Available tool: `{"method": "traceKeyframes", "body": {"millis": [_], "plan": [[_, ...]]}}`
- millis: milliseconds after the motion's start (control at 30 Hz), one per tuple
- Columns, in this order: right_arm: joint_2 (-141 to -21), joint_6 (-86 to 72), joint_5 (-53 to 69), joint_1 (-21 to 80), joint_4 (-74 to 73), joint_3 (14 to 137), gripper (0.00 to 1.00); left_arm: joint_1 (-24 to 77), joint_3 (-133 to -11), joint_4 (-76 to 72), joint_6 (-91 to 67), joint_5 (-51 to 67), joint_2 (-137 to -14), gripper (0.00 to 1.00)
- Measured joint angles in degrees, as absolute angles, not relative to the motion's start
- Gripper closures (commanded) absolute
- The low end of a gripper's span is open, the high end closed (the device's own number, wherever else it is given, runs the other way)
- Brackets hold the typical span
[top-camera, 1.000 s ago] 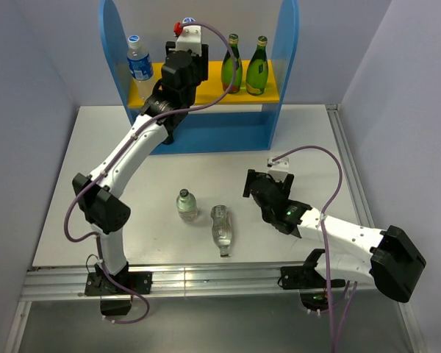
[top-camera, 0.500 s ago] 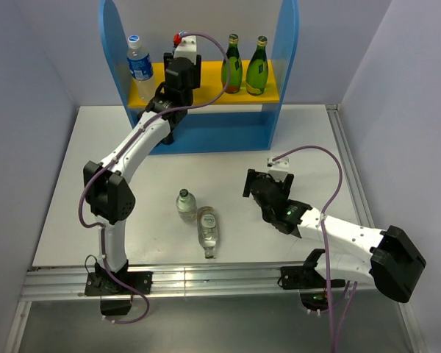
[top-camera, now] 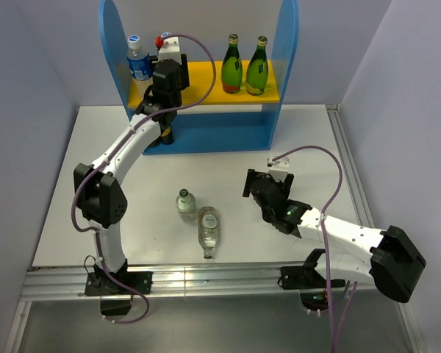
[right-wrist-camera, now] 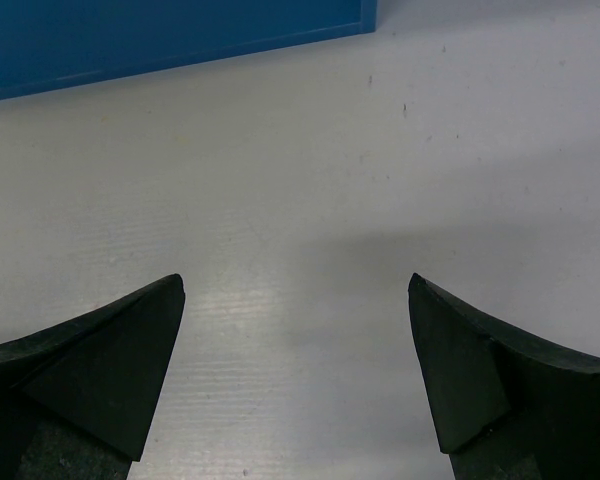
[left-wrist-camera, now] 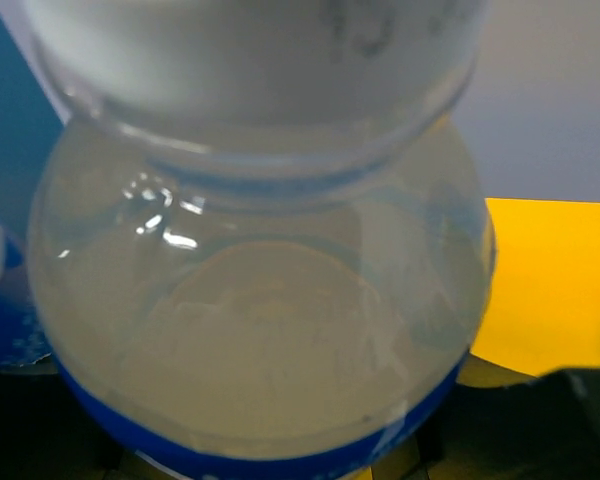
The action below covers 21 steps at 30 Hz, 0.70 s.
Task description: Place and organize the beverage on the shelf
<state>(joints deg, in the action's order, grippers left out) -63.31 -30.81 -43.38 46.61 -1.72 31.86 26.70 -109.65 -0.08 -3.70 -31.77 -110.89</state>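
Note:
The shelf point(top-camera: 287, 66) stands at the back of the table. Two green bottles point(top-camera: 244, 66) stand on the right of its yellow upper board point(top-camera: 202, 77), and a clear blue-labelled bottle point(top-camera: 138, 65) stands at the left. My left gripper point(top-camera: 164, 68) is shut on a second clear blue-labelled bottle point(left-wrist-camera: 270, 330), held over the board right beside the standing one. That bottle fills the left wrist view and shows between the dark fingers. Two short clear bottles are on the table: one upright point(top-camera: 186, 204), one lying point(top-camera: 208, 231). My right gripper point(right-wrist-camera: 295, 285) is open over bare table to their right.
The shelf's blue base point(top-camera: 213, 132) lies under the left forearm. Grey walls close in the table's left and right sides. A metal rail point(top-camera: 206, 279) runs along the near edge by the arm bases.
My left gripper has carried its bottle leftward along the upper board, toward the standing blue-labelled bottle. The lying short bottle rolled a little left. The right arm has not moved.

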Motion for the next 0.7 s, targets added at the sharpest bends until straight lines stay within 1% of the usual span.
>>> {"method": "traceKeyframes", "body": {"millis": [33,67,100,200,233,267,300,333,400,500,700], "plan": [[-63.3,-30.8,-43.4,46.6,-1.7,31.9,0.0,26.5,-109.2,-0.2,-3.9,-31.7,-110.6,0.61],[-63.3,-30.8,-43.4,46.6,-1.7,31.9,0.0,26.2,-108.7,-0.3,-4.0,-31.7,-110.3,0.55],[-63.3,-30.8,-43.4,46.6,-1.7,31.9,0.0,26.0,-108.3,-0.3,-4.1,-31.7,-109.9,0.45],[-63.3,-30.8,-43.4,46.6,-1.7,31.9,0.0,25.6,-107.4,-0.3,-4.1,-31.5,-109.2,0.32],[-63.3,-30.8,-43.4,46.6,-1.7,31.9,0.0,25.6,-107.2,-0.4,-4.1,-31.4,-109.1,0.3],[-63.3,-30.8,-43.4,46.6,-1.7,31.9,0.0,25.6,-107.1,-0.4,-4.1,-31.3,-109.0,0.25],[-63.3,-30.8,-43.4,46.6,-1.7,31.9,0.0,25.6,-107.0,-0.4,-4.1,-31.3,-109.0,0.11],[-63.3,-30.8,-43.4,46.6,-1.7,31.9,0.0,25.6,-107.0,-0.6,-4.1,-31.0,-108.9,0.07],[-63.3,-30.8,-43.4,46.6,-1.7,31.9,0.0,25.8,-106.9,-1.0,-4.0,-30.7,-108.7,0.03],[-63.3,-30.8,-43.4,46.6,-1.7,31.9,0.0,25.8,-106.6,-1.1,-4.1,-30.7,-108.1,0.01],[-63.3,-30.8,-43.4,46.6,-1.7,31.9,0.0,25.6,-105.0,-1.1,-4.3,-30.5,-106.4,0.01]]}}
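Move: The left hand already has the blue-labelled water bottle between its fingers; its standing spot on the upper shelf is only about 1 cm left of the hand, level with it in reach and some 10 cm below. The first water bottle stands about 9 cm left and 1 cm nearer, the nearer green bottle roughly 19 cm right, level in reach, both about at hand height. From the idle right hand, that spot lies about 28 cm ahead, 35 cm left and 14 cm up. Still gripping the blue-labelled bottle, the left hand shifts it a last 1 cm or so to the left along the upper shelf towards the first water bottle, then stops and spreads its fingers from just over half open to fully open, letting go, with the left finger coming up against the first bottle. Fingers still level and pointing into the shelf, the hand then eases back and up about 1 cm each, the bottle still standing between the open fingers. ##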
